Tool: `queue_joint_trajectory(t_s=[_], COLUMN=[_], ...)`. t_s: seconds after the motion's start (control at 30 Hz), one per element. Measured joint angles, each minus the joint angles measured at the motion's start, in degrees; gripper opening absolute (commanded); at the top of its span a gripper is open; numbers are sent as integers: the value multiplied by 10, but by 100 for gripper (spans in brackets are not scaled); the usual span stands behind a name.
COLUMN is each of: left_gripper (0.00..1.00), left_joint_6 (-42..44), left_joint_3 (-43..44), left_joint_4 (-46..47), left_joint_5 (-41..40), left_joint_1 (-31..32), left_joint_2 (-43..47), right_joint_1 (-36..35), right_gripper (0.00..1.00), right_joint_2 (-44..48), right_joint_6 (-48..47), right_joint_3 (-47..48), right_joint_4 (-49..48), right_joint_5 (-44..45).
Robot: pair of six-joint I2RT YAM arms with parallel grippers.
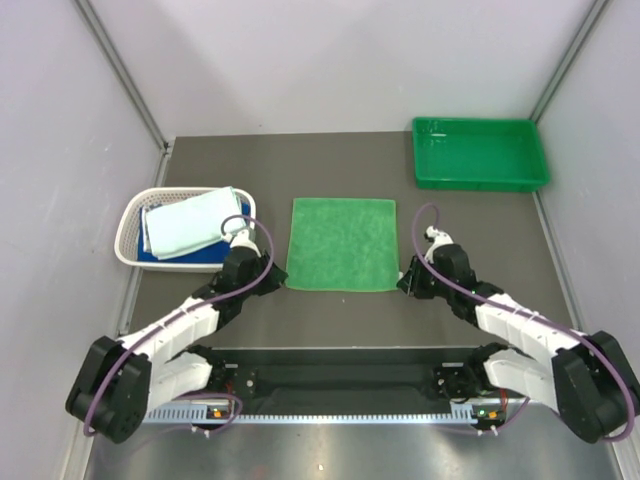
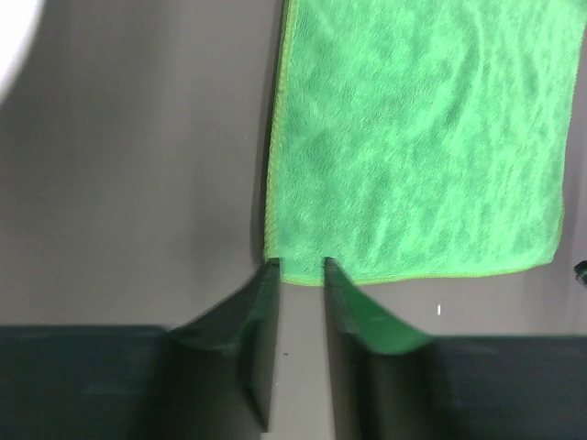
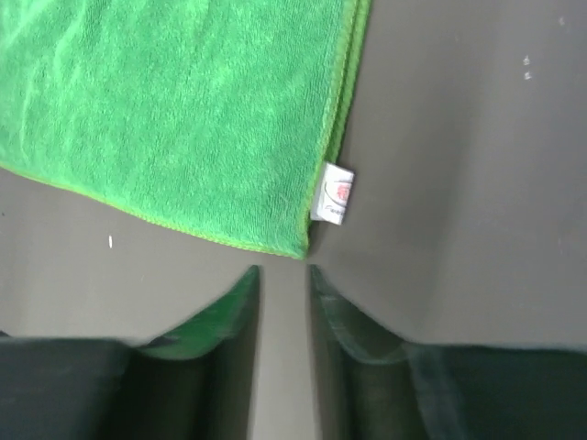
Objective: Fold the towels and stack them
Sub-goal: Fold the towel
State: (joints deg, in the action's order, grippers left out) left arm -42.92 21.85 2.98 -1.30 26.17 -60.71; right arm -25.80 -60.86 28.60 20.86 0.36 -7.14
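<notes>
A bright green towel (image 1: 343, 243) lies flat and folded in half in the middle of the table. My left gripper (image 1: 278, 280) sits low at the towel's near left corner. In the left wrist view its jaws (image 2: 300, 268) stand a little apart, and the fingertips reach the hem of the towel (image 2: 413, 137). My right gripper (image 1: 403, 283) sits at the near right corner. In the right wrist view it (image 3: 282, 271) is narrowly open, just short of the towel's corner (image 3: 303, 249) with the white label (image 3: 332, 193). Neither gripper holds anything. A pale mint-white towel (image 1: 190, 222) lies folded on a royal blue one (image 1: 205, 257).
The white lattice basket (image 1: 128, 232) holding those two towels stands at the left, close beside my left arm. A rigid green plastic tray (image 1: 478, 153) stands at the back right. Grey walls close the table on the left, right and back.
</notes>
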Motion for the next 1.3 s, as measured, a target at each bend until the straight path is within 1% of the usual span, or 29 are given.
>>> queue_joint_trajectory(t_s=[0.03, 0.07, 0.1, 0.13, 0.2, 0.27, 0.37, 0.43, 0.5, 0.6, 0.73, 0.83, 1.0, 1.07, 1.17, 1.3], left_gripper=[36, 43, 44, 46, 47, 48, 49, 49, 49, 48, 48, 48, 48, 48, 48, 47], left_joint_6=[-2, -4, -4, -4, -3, 2, 18, 33, 54, 86, 129, 160, 191, 197, 204, 206], left_joint_3=[-5, -8, -8, -8, -2, 18, 70, 134, 216, 330, 460, 540, 641, 667, 690, 704], left_joint_4=[-1, -3, -8, -10, -22, -34, -38, -43, -47, -50, -69, -83, -111, -118, -128, -133], left_joint_5=[0, 2, 2, 2, -2, -9, -25, -36, -51, -73, -93, -101, -101, -99, -90, -82], left_joint_1=[2, 3, 4, 4, 5, 5, 5, 5, 5, 1, -12, -26, -52, -60, -70, -75], left_joint_2=[2, 5, 10, 16, 31, 37, 7, -54, -138, -253, -386, -472, -578, -606, -636, -656], right_joint_1=[0, 0, 0, 0, -1, -1, -1, 0, 0, 4, 11, 22, 47, 57, 68, 75], right_gripper=[35, 38, 42, 42, 45, 45, 45, 44, 44, 43, 43, 43, 43, 43, 43, 43], right_joint_2=[7, 17, 29, 41, 68, 83, 57, 15, -43, -156, -279, -355, -461, -495, -536, -572], right_joint_6=[2, 3, 2, 2, -1, -5, -17, -31, -44, -67, -96, -116, -137, -142, -147, -150], right_joint_3=[-5, -7, -7, -7, -3, 10, 58, 105, 156, 251, 355, 422, 519, 552, 584, 601], right_joint_4=[2, 7, 13, 16, 30, 42, 55, 51, 45, 32, 27, 28, 33, 37, 40, 47], right_joint_5=[0, 0, 0, 1, 6, 17, 41, 61, 77, 99, 123, 137, 144, 143, 134, 126])
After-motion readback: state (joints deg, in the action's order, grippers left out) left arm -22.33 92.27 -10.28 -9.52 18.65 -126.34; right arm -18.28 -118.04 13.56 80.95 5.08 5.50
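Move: The green towel's far-left corner lies about 26 cm ahead of the left hand, 2 cm right and 5 cm below; its near-left corner is just beneath, and the white basket's middle some 16 cm ahead and 22 cm left. From the right hand, the far-right corner is about 27 cm straight ahead and 3 cm below, the near-right corner just beneath, and the green bin roughly 39 cm ahead, 22 cm right. Both hands, opening further, arc about 27 cm forward over the towel and sink towards its far corners. ##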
